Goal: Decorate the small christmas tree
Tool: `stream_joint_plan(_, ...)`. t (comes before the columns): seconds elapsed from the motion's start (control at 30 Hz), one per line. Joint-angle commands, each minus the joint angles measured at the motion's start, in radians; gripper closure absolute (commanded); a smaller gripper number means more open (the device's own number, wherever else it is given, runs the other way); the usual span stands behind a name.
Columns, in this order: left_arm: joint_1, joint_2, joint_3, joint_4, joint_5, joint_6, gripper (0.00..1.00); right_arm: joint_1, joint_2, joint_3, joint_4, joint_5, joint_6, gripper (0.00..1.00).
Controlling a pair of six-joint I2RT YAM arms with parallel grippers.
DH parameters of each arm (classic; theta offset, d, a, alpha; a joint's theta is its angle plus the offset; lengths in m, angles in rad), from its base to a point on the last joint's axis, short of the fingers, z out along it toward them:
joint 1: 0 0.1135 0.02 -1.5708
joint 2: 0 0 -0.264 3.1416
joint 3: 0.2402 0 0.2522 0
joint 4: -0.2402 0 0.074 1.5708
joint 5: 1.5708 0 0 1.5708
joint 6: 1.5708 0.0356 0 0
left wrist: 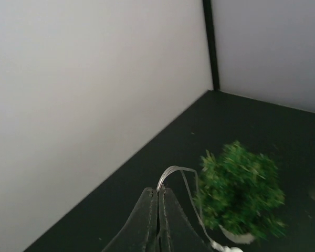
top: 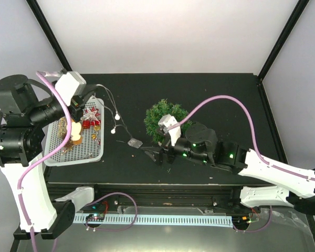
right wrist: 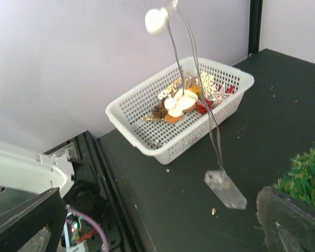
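The small christmas tree stands in its cream pot mid-table; it also shows at the lower right of the left wrist view and as green needles at the right edge of the right wrist view. My left gripper hovers over the basket, shut on a thin silver light wire. The wire hangs down past white bulbs to a clear battery box hanging above the table. My right gripper stands open and empty, low by the tree's near left side, next to the battery box.
A white mesh basket at the left holds several ornaments: a red-and-white star, a pale figure and gold pieces. It shows again in the right wrist view. White walls and black frame posts bound the table.
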Motion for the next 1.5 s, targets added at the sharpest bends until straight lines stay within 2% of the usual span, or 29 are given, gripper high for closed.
stream_joint_plan(0.0,-0.089,-0.028,-0.030,-0.116,-0.036,0.074,0.99,0.005,0.065,0.077,0.065,0.041,-0.025,0.01)
stream_joint_plan(0.17,-0.206,-0.010,-0.009,-0.242,-0.085,0.118,0.98,0.007,0.153,0.112,0.095,0.068,-0.030,0.01)
stream_joint_plan(0.3,-0.257,0.005,0.019,-0.324,-0.106,0.145,0.98,0.006,0.216,0.118,0.124,0.074,-0.022,0.03)
stream_joint_plan(0.53,-0.295,-0.003,0.048,-0.395,-0.074,0.150,0.99,0.008,0.326,0.112,0.160,0.131,-0.002,0.03)
stream_joint_plan(0.8,-0.330,-0.039,-0.008,-0.395,-0.057,0.138,0.98,0.013,0.426,0.123,0.203,0.121,0.038,0.04)
stream_joint_plan(1.47,-0.333,-0.092,-0.139,-0.365,-0.095,0.187,0.98,0.034,0.370,0.048,0.132,0.294,0.062,0.03)
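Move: The light string hangs from the shut left hand, its clear battery box about 7 cm left and 6 cm ahead of the open right hand, some 3 cm lower. The nearest white bulb is roughly 12 cm left, 6 cm ahead and 8 cm above the right hand; the tree stands about 15 cm ahead, 4 cm right and 18 cm below. From the left hand the box lies about 13 cm right, 6 cm back and 20 cm down. Open right hand goes about 8 cm down and left towards the wires; left lowers and draws them back. ##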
